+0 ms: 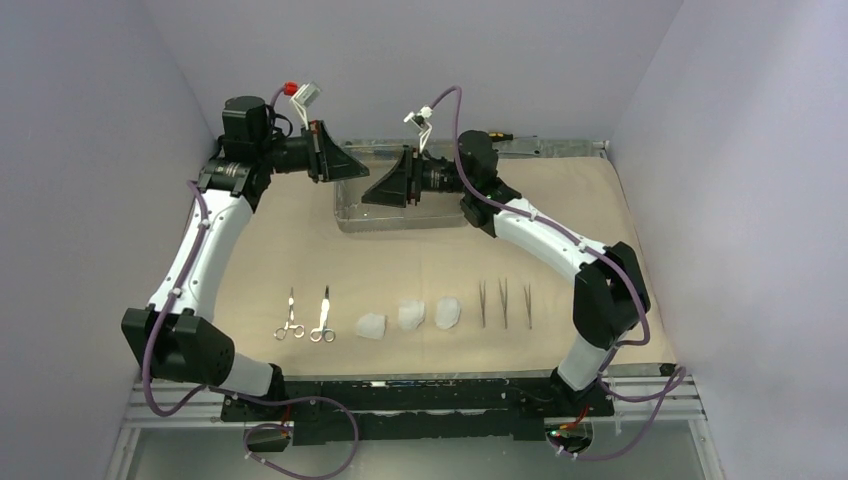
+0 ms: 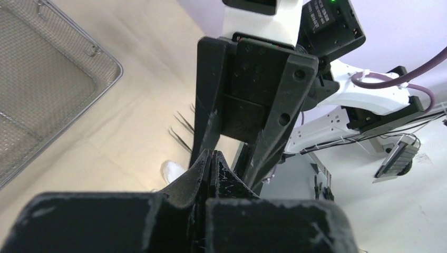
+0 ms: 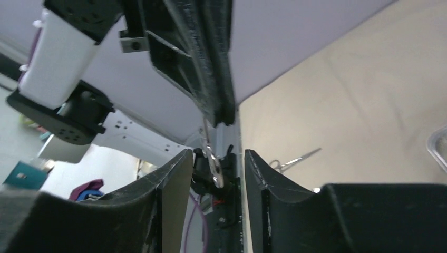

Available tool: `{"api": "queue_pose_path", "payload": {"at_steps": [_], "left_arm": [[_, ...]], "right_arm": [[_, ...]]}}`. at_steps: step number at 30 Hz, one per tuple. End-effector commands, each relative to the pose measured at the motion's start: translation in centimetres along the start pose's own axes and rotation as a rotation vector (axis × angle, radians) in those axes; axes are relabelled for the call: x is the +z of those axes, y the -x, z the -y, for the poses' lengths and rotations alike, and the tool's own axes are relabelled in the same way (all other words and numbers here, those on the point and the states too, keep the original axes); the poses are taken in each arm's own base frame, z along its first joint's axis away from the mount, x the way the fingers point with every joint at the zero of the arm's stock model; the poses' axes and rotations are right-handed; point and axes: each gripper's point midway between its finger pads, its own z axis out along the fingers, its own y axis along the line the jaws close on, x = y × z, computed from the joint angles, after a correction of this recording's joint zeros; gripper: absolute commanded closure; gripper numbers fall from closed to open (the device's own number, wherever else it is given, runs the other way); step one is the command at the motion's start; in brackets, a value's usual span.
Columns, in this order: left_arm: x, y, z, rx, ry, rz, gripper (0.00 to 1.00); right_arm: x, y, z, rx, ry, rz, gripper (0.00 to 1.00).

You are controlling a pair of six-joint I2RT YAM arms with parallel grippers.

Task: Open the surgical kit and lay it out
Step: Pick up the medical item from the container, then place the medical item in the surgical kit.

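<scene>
The beige wrap cloth (image 1: 560, 215) lies spread over the table. The steel mesh tray (image 1: 400, 222) stands at its far middle. Two ring-handled clamps (image 1: 306, 315), three gauze pads (image 1: 411, 316) and three tweezers (image 1: 504, 302) lie in a row near the front. Above the tray my left gripper (image 1: 362, 165) is shut on a third clamp (image 3: 211, 161), which hangs down from its tips. My right gripper (image 3: 216, 153) faces it, open, its fingers on either side of that clamp's lower end without touching it. In the left wrist view, the left gripper (image 2: 213, 156) shows its jaws pressed together.
The tray's corner (image 2: 113, 68) lies left of the left gripper, with tweezers (image 2: 182, 132) and a gauze pad (image 2: 171, 169) beyond. One laid-out clamp (image 3: 295, 159) shows past the right fingers. Purple walls close in on three sides.
</scene>
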Motion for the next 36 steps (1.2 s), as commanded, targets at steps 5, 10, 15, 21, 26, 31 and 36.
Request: {"api": "queue_pose_path", "payload": {"at_steps": [5,10,15,21,26,31,36], "left_arm": [[-1.5,0.3,4.2,0.082,-0.074,0.033,1.00],[-1.9,0.5,4.8,0.091,-0.061,0.050,1.00],[-2.3,1.2,3.5,0.072,0.076,0.088,0.64],[-6.9,0.8,-2.3,-0.041,0.612,0.199,0.01],[-16.8,-2.0,-4.1,-0.199,1.156,0.371,0.01],[-23.6,-5.4,-1.0,-0.247,1.373,0.510,0.00],[-26.8,-7.6,2.6,-0.258,1.384,0.628,0.01]], "right_arm": [[1.0,-0.6,-3.9,-0.022,0.129,-0.005,0.62],[1.2,-1.1,-4.5,-0.019,0.139,-0.018,0.86],[1.2,-0.8,-4.9,-0.012,0.125,0.016,1.00],[2.3,-0.7,-3.8,-0.003,0.016,0.067,1.00],[5.6,-2.7,-0.5,0.103,-0.188,0.111,1.00],[11.6,-7.5,2.0,0.202,-0.323,0.080,1.00],[16.8,-12.3,2.7,0.286,-0.387,0.054,1.00]]}}
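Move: The medical item, a long hemostat, is already in the left hand's shut fingers, its middle about 1 cm back of that hand point. From the half-open right hand, the hemostat's middle is about 3 cm ahead, 1 cm left and level, its rings nearest. Also from the right hand, some 18 cm lower, the container is 18 cm ahead and 6 cm right, the scissors 12 cm back and 9 cm left, and the small clamp beside them 12 cm back and 15 cm left. Drawing back about 4 cm and slightly left, the right fingers close on the hemostat's ring end; the left fingers then open wide and free it. The left hand retreats about 20 cm left and 11 cm back, swinging some 75 degrees counter-clockwise, while the right carries the hemostat left and down over the cloth towards the scissors and small clamp. ##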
